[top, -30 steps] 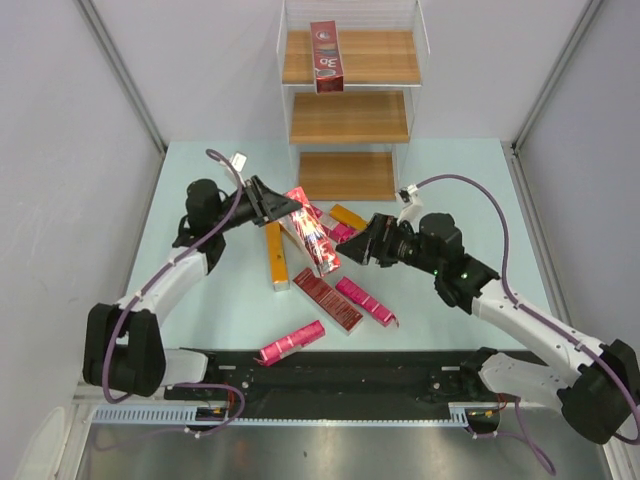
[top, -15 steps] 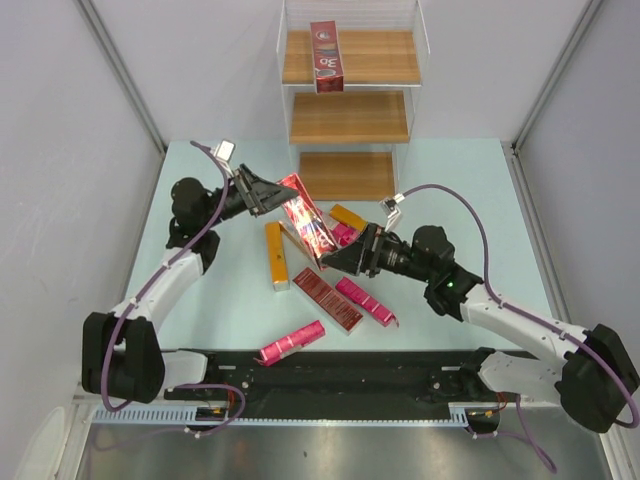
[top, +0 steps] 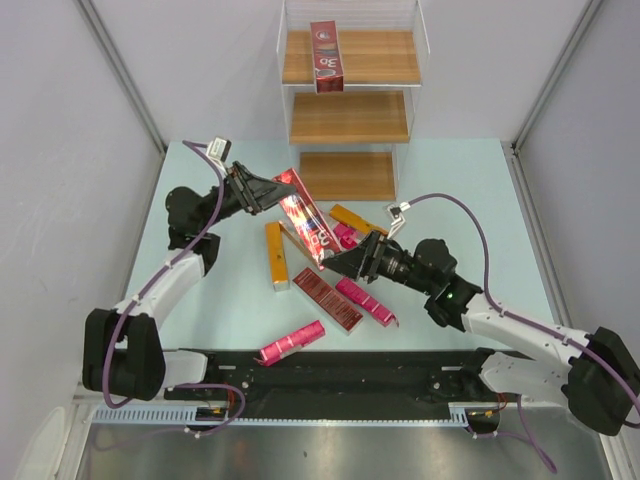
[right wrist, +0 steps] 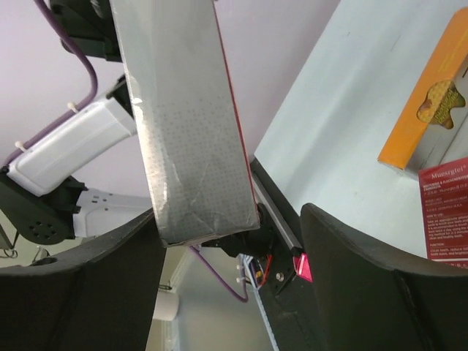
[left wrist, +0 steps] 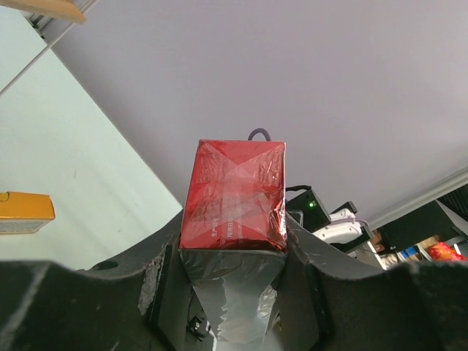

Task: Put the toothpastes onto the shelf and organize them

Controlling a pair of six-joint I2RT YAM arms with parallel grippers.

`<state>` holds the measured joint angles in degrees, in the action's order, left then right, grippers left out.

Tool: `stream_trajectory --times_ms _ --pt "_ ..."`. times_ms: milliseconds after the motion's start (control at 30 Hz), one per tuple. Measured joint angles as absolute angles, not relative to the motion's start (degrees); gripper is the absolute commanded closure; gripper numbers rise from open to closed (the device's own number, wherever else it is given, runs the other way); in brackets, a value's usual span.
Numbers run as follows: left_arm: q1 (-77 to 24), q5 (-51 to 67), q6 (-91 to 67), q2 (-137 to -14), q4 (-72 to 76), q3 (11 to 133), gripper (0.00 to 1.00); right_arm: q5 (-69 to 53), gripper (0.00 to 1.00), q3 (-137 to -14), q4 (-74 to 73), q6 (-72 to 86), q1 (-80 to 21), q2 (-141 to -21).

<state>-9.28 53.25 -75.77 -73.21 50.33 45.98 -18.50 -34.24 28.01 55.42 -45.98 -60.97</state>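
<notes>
My left gripper (top: 268,192) is shut on the upper end of a dark red toothpaste carton (top: 303,215), held tilted above the table; in the left wrist view the carton (left wrist: 235,197) sits clamped between both fingers. My right gripper (top: 338,262) is open at the carton's lower end. In the right wrist view the carton's silver side (right wrist: 190,131) hangs between the jaws, close to the left finger, with a gap to the right finger (right wrist: 365,278). The shelf (top: 350,118) stands at the back, with one red carton (top: 326,55) lying flat on its top board.
Loose cartons lie on the table under the arms: an orange one (top: 276,255), a dark red one (top: 326,298), pink ones (top: 365,301) (top: 291,342) and another orange one (top: 350,217) near the shelf's foot. The black base rail (top: 340,372) runs along the near edge.
My left gripper has drawn the red carton up and to the back left. My right arm has reached left, bringing its narrowing jaws around the carton's lower end.
</notes>
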Motion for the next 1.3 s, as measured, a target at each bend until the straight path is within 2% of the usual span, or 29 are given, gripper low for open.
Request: stream_trajectory --times_ms 67,100,167,300,400,533,600,700,733,833,967,1200,1300 --pt "-9.28 53.34 -76.27 -73.21 50.81 45.52 0.57 -17.56 0.29 -33.34 29.61 55.51 -46.11 -60.16" --pt "-9.28 53.36 -76.55 -73.21 50.98 45.32 0.57 -17.17 0.35 -32.99 30.59 55.51 -46.24 -59.94" --pt "-9.30 53.39 -76.66 -73.21 51.42 44.95 0.56 -16.47 0.37 -32.58 32.64 55.61 -46.50 -59.81" --pt "-9.39 53.36 -77.08 -73.21 51.81 44.38 0.56 -15.66 0.52 -32.21 35.77 55.40 -47.70 -59.81" --pt "-9.52 53.41 -78.06 -73.21 52.21 44.16 0.56 -14.98 0.55 -31.66 36.99 55.46 -48.49 -60.18" --pt "-9.50 53.39 -78.24 -73.21 52.73 43.92 0.53 -14.15 0.65 -31.22 38.11 55.57 -49.17 -60.71" --pt "-9.52 53.39 -78.28 -73.21 52.93 43.92 0.45 -13.91 0.68 -31.20 38.28 55.46 -49.30 -60.71" --pt "-9.63 53.17 -78.11 -73.21 53.17 43.92 0.24 -13.72 0.72 -31.20 38.04 55.31 -49.58 -60.49" --pt "-9.63 53.17 -78.02 -73.21 53.12 43.92 0.12 -13.67 0.72 -31.18 37.63 55.20 -49.74 -60.23" --pt "-9.74 53.17 -77.10 -73.12 52.38 43.92 0.00 -13.15 0.75 -31.14 36.21 54.39 -50.04 -58.72" --pt "-9.74 52.69 -73.06 -71.96 46.70 44.01 0.00 -11.94 0.77 -31.14 33.71 53.60 -49.91 -55.59" --pt "-9.93 43.99 -53.63 -64.34 18.63 50.98 0.00 -8.73 0.79 -31.05 24.93 52.23 -46.96 -48.95" --pt "-10.09 38.83 -47.29 -59.79 11.11 52.64 0.00 -7.51 0.80 -31.05 21.15 51.66 -44.69 -45.95"
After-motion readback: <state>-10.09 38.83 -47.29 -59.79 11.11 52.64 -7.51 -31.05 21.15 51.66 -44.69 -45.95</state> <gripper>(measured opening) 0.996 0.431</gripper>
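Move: The held toothpaste box slants down from the left gripper, its middle about 6 cm back, 5 cm right and 4 cm below that hand. From the open right gripper, now at its low near end, that middle is roughly 7 cm ahead, 4 cm left and 4 cm up. On the table, some 16 cm under the right hand, a red box lies 1 cm ahead and 1 cm left, a pink pack 1 cm ahead and 7 cm right, and a yellow box 17 cm ahead and 6 cm right. Take the toothpaste box over with the right gripper: close on its lower end while lifting about 2 cm, and only then open the left gripper wide to let go of the upper end. Carry the box some 5 cm to the right and slightly higher, turning clockwise about 10 degrees, while the left hand backs off leftward some 3 cm, rolling and turning counter-clockwise. ##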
